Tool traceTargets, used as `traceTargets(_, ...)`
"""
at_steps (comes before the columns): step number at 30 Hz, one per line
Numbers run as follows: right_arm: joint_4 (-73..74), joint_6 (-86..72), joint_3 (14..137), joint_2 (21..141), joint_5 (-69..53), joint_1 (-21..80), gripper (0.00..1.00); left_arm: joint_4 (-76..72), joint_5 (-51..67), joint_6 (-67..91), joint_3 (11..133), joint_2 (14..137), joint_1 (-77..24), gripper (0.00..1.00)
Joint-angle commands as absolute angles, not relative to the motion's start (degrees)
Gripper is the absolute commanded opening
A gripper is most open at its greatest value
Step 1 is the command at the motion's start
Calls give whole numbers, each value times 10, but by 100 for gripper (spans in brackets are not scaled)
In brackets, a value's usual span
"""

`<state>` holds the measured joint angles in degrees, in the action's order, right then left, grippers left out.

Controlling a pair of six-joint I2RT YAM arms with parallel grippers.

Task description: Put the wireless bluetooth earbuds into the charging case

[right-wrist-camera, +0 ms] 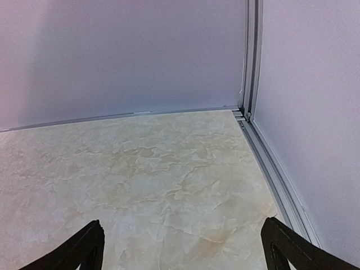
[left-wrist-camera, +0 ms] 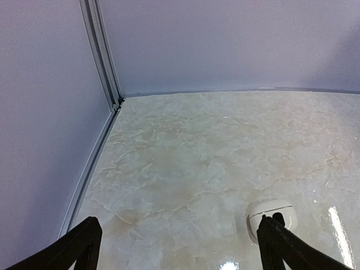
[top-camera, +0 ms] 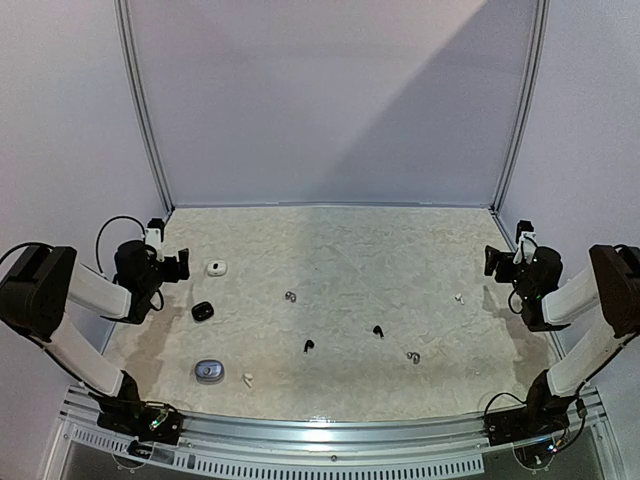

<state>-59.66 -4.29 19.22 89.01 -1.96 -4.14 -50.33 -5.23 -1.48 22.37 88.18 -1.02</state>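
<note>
Scattered on the marbled table lie tiny earbuds: two black [top-camera: 309, 345] [top-camera: 378, 331], two silvery-grey [top-camera: 290, 296] [top-camera: 413, 357] and two white [top-camera: 247, 379] [top-camera: 459, 297]. Three pebble-shaped charging cases sit at the left: white [top-camera: 216, 268], black [top-camera: 203, 311] and silvery-grey [top-camera: 209, 371]. My left gripper [top-camera: 183, 264] hovers open just left of the white case [left-wrist-camera: 270, 216], which shows partly behind its right finger [left-wrist-camera: 281, 242]. My right gripper [top-camera: 490, 262] hangs open at the far right edge, above and right of a white earbud. In both wrist views the left gripper [left-wrist-camera: 180, 247] and right gripper [right-wrist-camera: 183, 247] hold nothing.
Pale walls with metal corner posts [left-wrist-camera: 104, 62] [right-wrist-camera: 250, 62] enclose the table on three sides. A metal rail [top-camera: 320, 425] runs along the near edge between the arm bases. Both arms are folded back against the side walls.
</note>
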Motion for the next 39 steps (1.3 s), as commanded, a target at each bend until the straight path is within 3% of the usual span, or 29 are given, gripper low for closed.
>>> traceTargets(1,-608,-50,194,896,-9,-43,99,-509,-57,-19,232,890,-14,99)
traceTargets(4,-587,-55,200,886,-3,-43,99,-508,-57,-19,232,890,-14,99)
traceTargets(8,-397,-48,268,804,-23,-43,99,-476,-16,-35,245,870,-14,99)
traceTargets(11,-287,-71,323,746,-69,-43,99,-247,103,-77,357,813,-14,99)
traceTargets(16,-206,-147,373,716,-125,-38,99,84,206,-169,587,847,-15,99)
traceTargets(23,-54,-190,445,719,-37,98,99,658,249,-432,1036,1093,-36,99)
traceTargets(27,32,-183,481,728,-6,163,99,893,181,-568,1246,1257,-50,99)
traceTargets(34,65,-168,503,749,34,264,99,820,56,-682,1213,1296,-53,99)
traceTargets(39,49,-172,516,785,55,327,99,784,36,-702,1212,1330,-60,98)
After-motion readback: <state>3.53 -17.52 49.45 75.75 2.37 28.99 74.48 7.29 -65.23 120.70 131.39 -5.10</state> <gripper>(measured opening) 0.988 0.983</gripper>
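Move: The white case lies about 8 cm to the left hand's right, 4 cm ahead and 10 cm below; the black case stands some 11 cm nearer the base than it, the blue case 27 cm nearer. For the right hand, the closer black earbud lies roughly 36 cm left, 13 cm back and 12 cm below; a white earbud is about 11 cm left and 4 cm back, the silver pair nearest that side 26 cm left and 20 cm back. Touching nothing yet, the open left hand heads for the white case in an arc: up about 15 cm while going forward and right, then steeply down and partly back, its wrist turning to point straight down and some 60 degrees clockwise. The open right hand rises, then sweeps about 22 cm left towards the middle earbuds, sinking again at the end and tipping down while turning counter-clockwise. ##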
